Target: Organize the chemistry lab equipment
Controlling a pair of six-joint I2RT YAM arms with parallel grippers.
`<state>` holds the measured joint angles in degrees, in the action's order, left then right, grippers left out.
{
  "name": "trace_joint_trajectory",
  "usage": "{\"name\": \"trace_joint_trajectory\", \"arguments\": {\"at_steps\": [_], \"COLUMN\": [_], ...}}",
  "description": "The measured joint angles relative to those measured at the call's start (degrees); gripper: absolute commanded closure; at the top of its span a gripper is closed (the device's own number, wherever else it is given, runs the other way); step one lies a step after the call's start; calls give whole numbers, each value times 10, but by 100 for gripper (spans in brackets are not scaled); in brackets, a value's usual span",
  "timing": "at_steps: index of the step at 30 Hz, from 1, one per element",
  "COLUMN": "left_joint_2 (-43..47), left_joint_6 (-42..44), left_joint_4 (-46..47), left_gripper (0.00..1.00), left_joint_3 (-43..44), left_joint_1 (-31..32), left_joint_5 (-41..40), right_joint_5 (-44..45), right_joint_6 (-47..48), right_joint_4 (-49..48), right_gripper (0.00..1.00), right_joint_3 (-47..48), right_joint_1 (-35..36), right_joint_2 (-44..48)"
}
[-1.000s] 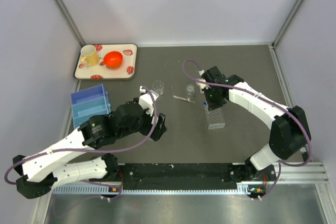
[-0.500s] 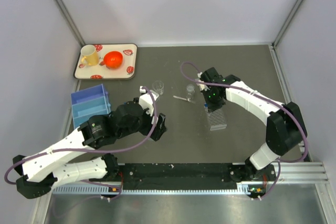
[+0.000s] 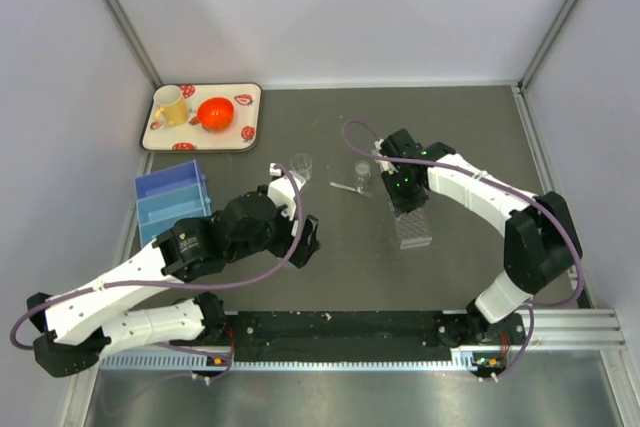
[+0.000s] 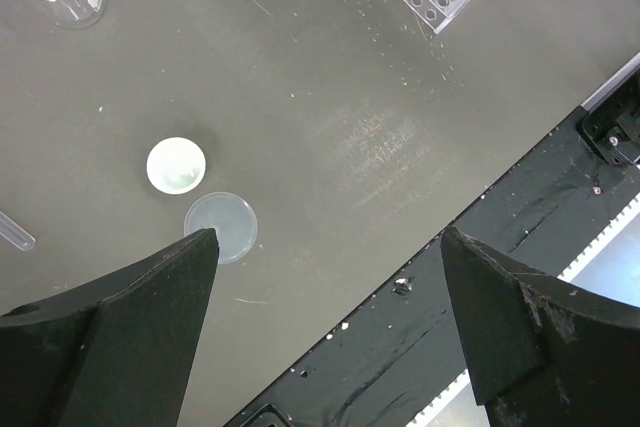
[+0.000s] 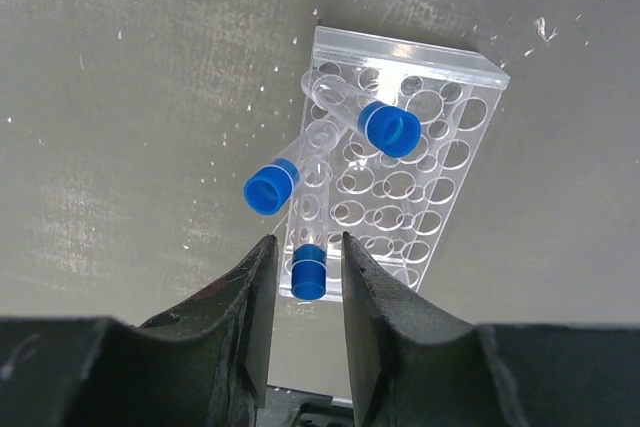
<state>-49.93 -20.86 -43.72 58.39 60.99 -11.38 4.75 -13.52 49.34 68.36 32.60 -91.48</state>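
The clear gridded tube rack lies on the dark table and holds three blue-capped tubes. Two of them lean at angles. The third tube stands in a near hole between the fingers of my right gripper, which is open with a small gap on each side of the cap. From above, the right gripper hovers over the rack's far end. My left gripper is wide open and empty above the table, near a white round cup and a clear disc.
A clear beaker, a small cup and a pair of metal tweezers lie mid-table. A blue bin stands at the left. The tray at the back left carries a yellow mug and an orange-red bowl.
My right gripper has shifted slightly over the rack and its jaws have parted, letting go of the blue-capped tube, which now stands in the rack. The left arm has barely moved.
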Motion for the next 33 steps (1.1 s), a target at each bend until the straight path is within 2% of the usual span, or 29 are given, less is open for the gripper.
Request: {"name": "trace_joint_trajectory", "arguments": {"at_steps": [7,15,18,24,27,33], "left_joint_2": [-16,-80,-107,-151,-180,-261], "left_joint_6": [-6,-52,-69,-102,-114,-153], "left_joint_4": [-7,-35,-36,-33,-32,-27], "left_gripper": [1,1,2,4,5,9], "left_joint_3": [2,36,38,38,38,38], "left_joint_1": [0,-22,-70,-225,-282,-338], "left_joint_5": [-26,-115,-122,-127,-143,-154], "right_joint_5": [21,53,62,69,63,38], "right_joint_6": [-2,-6,-6,-6,-7,-16], "right_joint_4": [17,40,45,56,58,64], "right_gripper": [67,66,65,66,66,69], "right_joint_3": [24,65,72,62,32,-17], "right_joint_1": [15,61,73,82,82,83], "right_joint_2": [28,159,208,287,335,392]}}
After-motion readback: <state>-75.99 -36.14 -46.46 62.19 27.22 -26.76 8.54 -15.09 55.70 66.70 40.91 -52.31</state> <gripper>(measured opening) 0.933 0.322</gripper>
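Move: A lone capped test tube lies flat on the table roughly 15 cm ahead of the left hand, 16 cm to its left and 23 cm below. The white cup is about 12 cm ahead and 3 cm left, the beaker some 26 cm ahead and 1 cm left. From the right hand that tube is some 37 cm left and 3 cm farther out; its own blue-capped tube stands upright between its fingers, the rack's middle level with it and about 3 cm right. The lone test tube by the drawers draws the left hand: starting slowly, it swings about 20 cm forward and left over the table, sinking some 9 cm while turning about 55 degrees counter-clockwise, fingers staying wide. The racked tube, already let go, is left behind as the right hand's parted fingers rise about 17 cm off it, tipping forward, then draw back some 7 cm. ##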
